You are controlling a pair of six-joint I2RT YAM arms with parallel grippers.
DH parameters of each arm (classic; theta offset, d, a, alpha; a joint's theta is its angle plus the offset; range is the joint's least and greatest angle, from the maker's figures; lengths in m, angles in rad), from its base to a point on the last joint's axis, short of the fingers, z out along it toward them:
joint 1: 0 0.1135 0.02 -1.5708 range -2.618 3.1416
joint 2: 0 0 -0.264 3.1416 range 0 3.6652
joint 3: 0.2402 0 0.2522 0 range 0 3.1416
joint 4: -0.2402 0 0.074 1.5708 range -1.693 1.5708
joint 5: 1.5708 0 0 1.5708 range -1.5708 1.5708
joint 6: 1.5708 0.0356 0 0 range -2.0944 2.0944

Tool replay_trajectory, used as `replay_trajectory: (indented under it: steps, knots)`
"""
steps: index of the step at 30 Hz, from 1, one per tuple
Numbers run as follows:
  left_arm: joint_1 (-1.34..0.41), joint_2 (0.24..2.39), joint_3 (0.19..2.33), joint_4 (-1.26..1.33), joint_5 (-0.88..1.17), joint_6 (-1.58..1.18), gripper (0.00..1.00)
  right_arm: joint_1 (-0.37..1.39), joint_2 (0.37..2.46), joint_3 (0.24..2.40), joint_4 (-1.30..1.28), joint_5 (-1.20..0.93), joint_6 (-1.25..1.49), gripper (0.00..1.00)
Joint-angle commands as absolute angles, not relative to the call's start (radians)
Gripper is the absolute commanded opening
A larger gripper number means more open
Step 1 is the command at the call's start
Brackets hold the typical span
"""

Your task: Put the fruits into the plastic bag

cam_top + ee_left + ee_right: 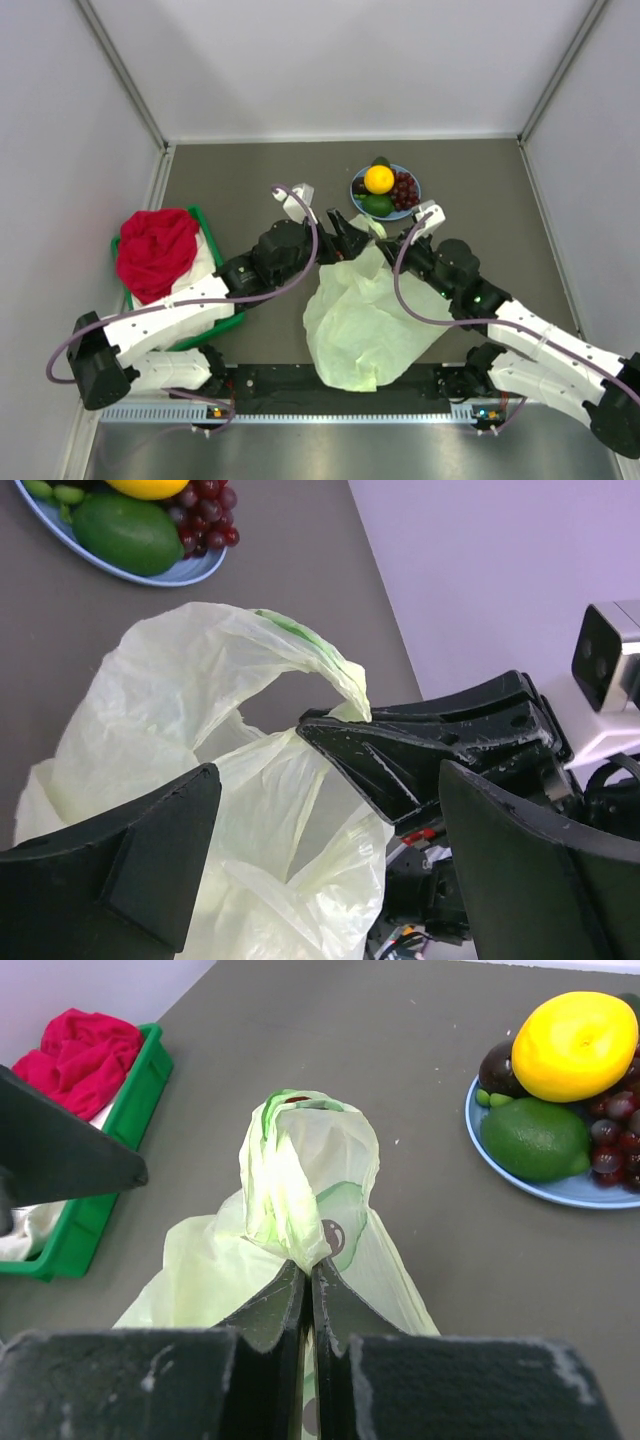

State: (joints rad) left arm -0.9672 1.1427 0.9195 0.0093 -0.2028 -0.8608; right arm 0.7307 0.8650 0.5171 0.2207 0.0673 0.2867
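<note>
The plastic bag (365,325) lies crumpled on the dark table between the arms. My right gripper (308,1268) is shut on one bunched loop handle (300,1175) and holds it up. The left gripper (328,780) stands open just above the bag's mouth (290,810), nothing between its fingers, close beside the right gripper's fingers (420,750). The fruits sit on a blue plate (408,209) just beyond: a yellow-orange citrus (379,179), red grapes (403,188), a green avocado-like fruit (377,205) and a small dark fruit (497,1065).
A green tray (215,328) with a red cloth (155,250) and a white cloth (203,262) stands at the left, under the left arm. Pale walls close in the table at the back and sides.
</note>
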Motion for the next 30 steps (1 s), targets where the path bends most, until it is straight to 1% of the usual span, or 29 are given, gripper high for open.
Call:
replay_trajectory:
  steps: [1, 6, 13, 19, 21, 23, 24, 26, 27, 28, 30]
  knots:
    - [-0.962, 1.175, 0.928, 0.13, -0.146, -0.946, 0.94, 0.759, 0.853, 0.505, 0.273, 0.097, 0.25, 0.0]
    - [-0.943, 1.239, 0.946, 0.13, -0.104, -0.956, 0.94, 0.765, 0.871, 0.502, 0.293, 0.091, 0.236, 0.0]
    - [-0.907, 1.307, 0.928, 0.196, -0.052, -0.995, 0.94, 0.785, 0.888, 0.506, 0.295, 0.061, 0.19, 0.0]
    - [-0.887, 1.351, 0.945, 0.25, -0.034, -0.996, 0.9, 0.828, 0.914, 0.506, 0.295, 0.072, 0.156, 0.0]
    - [-0.882, 1.371, 0.956, 0.259, -0.011, -0.989, 0.81, 0.838, 0.917, 0.509, 0.293, 0.072, 0.155, 0.0]
    - [-0.876, 1.381, 0.969, 0.255, -0.005, -0.976, 0.68, 0.841, 0.92, 0.512, 0.288, 0.072, 0.158, 0.0]
    - [-0.874, 1.387, 0.973, 0.244, -0.005, -0.97, 0.57, 0.844, 0.92, 0.515, 0.285, 0.072, 0.161, 0.0]
    - [-0.868, 1.385, 0.982, 0.226, 0.028, -0.95, 0.47, 0.847, 0.914, 0.518, 0.278, 0.072, 0.161, 0.0]
    - [-0.865, 1.384, 0.985, 0.203, 0.029, -0.943, 0.4, 0.847, 0.91, 0.518, 0.276, 0.069, 0.164, 0.0]
    - [-0.858, 1.382, 0.986, 0.195, 0.032, -0.928, 0.28, 0.847, 0.908, 0.522, 0.275, 0.071, 0.166, 0.0]
    - [-0.847, 1.376, 0.985, 0.19, 0.041, -0.917, 0.16, 0.847, 0.905, 0.528, 0.261, 0.069, 0.169, 0.0]
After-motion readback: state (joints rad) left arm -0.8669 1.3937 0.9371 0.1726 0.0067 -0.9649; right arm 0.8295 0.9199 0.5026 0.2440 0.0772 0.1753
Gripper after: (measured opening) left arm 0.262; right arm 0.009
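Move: The bunched bag rim pinched in the right fingers lies about 4 cm ahead of the open left hand, 6 cm to its right and 3 cm below. The right fingertips are beside that rim, roughly 3 cm ahead of the left hand, 7 cm to its right and 4 cm lower. The fruit bowl lies some 17 cm ahead, 9 cm right and 23 cm below. From the right hand, that rim is barely a centimetre ahead, to the left and above. The left hand comes down about 5 cm while working rightwards and forward some 4 and 3 cm, its wrist tipping roughly 10 degrees down, towards the bag rim beside the right fingertips, and late in the reach its wide-open fingers close most of the way around the plastic. The right hand keeps its shut pinch on the rim and brings it to meet the left, easing about 2 cm left, as much down and slightly back, with a small turn of the wrist. ##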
